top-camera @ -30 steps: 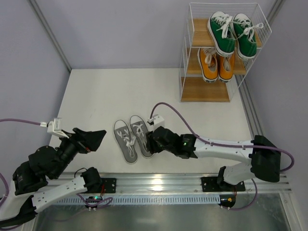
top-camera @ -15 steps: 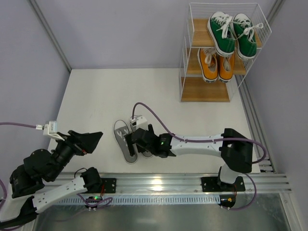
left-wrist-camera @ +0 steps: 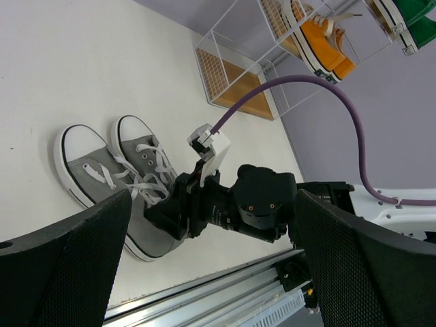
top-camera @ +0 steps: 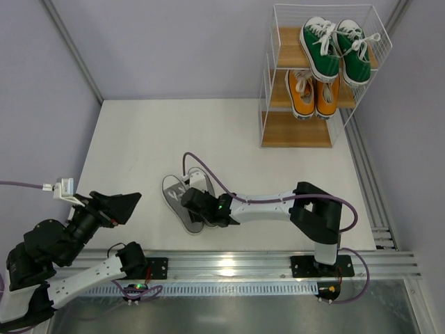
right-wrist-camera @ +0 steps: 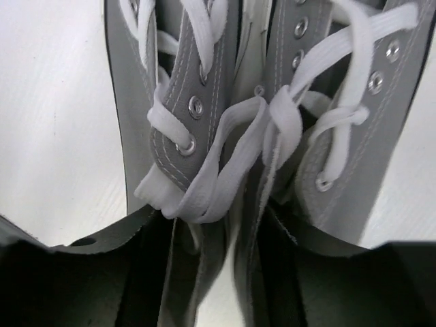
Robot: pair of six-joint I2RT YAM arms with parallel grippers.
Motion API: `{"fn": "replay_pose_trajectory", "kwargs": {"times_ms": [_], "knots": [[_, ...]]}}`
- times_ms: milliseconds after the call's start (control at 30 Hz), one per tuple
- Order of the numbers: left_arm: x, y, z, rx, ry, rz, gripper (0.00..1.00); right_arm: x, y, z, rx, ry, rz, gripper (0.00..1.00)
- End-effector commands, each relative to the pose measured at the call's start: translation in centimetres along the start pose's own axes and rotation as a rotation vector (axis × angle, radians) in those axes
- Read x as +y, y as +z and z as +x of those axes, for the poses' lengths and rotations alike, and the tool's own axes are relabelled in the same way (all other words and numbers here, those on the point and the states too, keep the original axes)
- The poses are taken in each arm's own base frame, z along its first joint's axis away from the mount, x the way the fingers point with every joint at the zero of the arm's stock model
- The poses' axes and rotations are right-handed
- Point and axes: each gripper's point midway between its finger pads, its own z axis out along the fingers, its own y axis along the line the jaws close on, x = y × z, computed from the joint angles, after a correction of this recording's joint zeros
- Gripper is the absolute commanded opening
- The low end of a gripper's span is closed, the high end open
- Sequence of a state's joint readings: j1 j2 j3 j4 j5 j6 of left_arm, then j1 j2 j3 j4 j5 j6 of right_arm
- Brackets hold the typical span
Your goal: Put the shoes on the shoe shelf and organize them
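The grey shoes lie side by side on the white table, toes pointing away from me. My right gripper is at their heels. In the right wrist view one finger sits inside each grey shoe, and the right gripper pinches the two inner walls between them. My left gripper hangs open to the left of the pair, apart from it, nothing between its fingers. The shoe shelf stands at the far right with green shoes on the top board, orange shoes on the middle one, and a bare bottom board.
A metal rail with the arm bases runs along the near edge. The right arm's purple cable arcs over the table. Grey walls close the table at the back and both sides. The left wrist view shows the shelf beyond the shoes.
The right gripper swung left from the right side of the pair to its heels and closed in around the inner walls. The left arm drew back slightly to the left.
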State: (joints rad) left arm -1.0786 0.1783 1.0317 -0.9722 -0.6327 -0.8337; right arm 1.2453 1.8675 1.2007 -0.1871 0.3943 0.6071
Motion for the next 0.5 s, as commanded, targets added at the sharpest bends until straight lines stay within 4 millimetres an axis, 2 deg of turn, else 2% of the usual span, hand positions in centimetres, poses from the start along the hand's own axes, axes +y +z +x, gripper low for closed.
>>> {"fn": "replay_pose_trajectory", "kwargs": {"times_ms": [0,33,100,167,267,300,333,367,400,433,467], "knots": [[0.2,-0.6,-0.9,-0.021,-0.010,0.000,1.00,-0.5,0.2,-3.5,-0.090,0.046,0.014,0.41],[0.2,-0.6,-0.9,-0.020,-0.008,-0.001,1.00,-0.9,0.3,-3.6,-0.087,0.043,0.025,0.20],[0.1,-0.6,-0.9,-0.020,-0.009,0.001,1.00,-2.0,0.0,-4.3,-0.096,0.048,0.047,0.05],[0.1,-0.6,-0.9,-0.018,-0.008,0.002,1.00,-2.8,-0.6,-4.6,-0.101,0.034,0.057,0.04],[0.1,-0.7,-1.0,-0.022,-0.011,0.003,1.00,-5.4,-2.3,-4.7,-0.127,0.054,0.094,0.04],[0.1,-0.6,-1.0,-0.025,-0.012,0.002,1.00,-7.2,-2.4,-3.5,-0.113,0.054,0.130,0.04],[0.1,-0.6,-1.0,-0.026,-0.013,0.003,1.00,-8.0,-3.7,-4.3,-0.138,0.075,0.129,0.04],[0.1,-0.6,-1.0,-0.026,-0.013,0.003,1.00,-9.3,-4.0,-2.9,-0.117,0.075,0.153,0.04],[0.1,-0.6,-0.9,-0.025,-0.013,0.004,1.00,-10.6,-4.7,-3.1,-0.133,0.090,0.185,0.04],[0.2,-0.5,-0.9,-0.025,-0.010,0.002,1.00,-11.5,-6.2,-3.5,-0.156,0.105,0.198,0.04],[0.2,-0.5,-0.8,-0.023,-0.007,0.000,1.00,-12.7,-6.8,-2.6,-0.148,0.117,0.222,0.04]]}}
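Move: The right hand is low, its half-open fingers astride the adjoining walls of the grey shoes. The left grey shoe's middle lies about 3 cm ahead and 4 cm left, the right grey shoe's some 5 cm ahead and 3 cm right, both about 2 cm lower. The bottom shelf is roughly 28 cm ahead and 31 cm right. From the idle left hand, the left grey shoe lies about 10 cm ahead, 12 cm right and 29 cm below. Shut the right gripper on the two adjoining inner walls of the grey shoes, one finger in each opening, pinching them together while easing about 2 cm forward. Keep the grip and drag the pair to the right at constant height, gently then fast, some 10 cm in all, with a slight clockwise turn of the hand. ##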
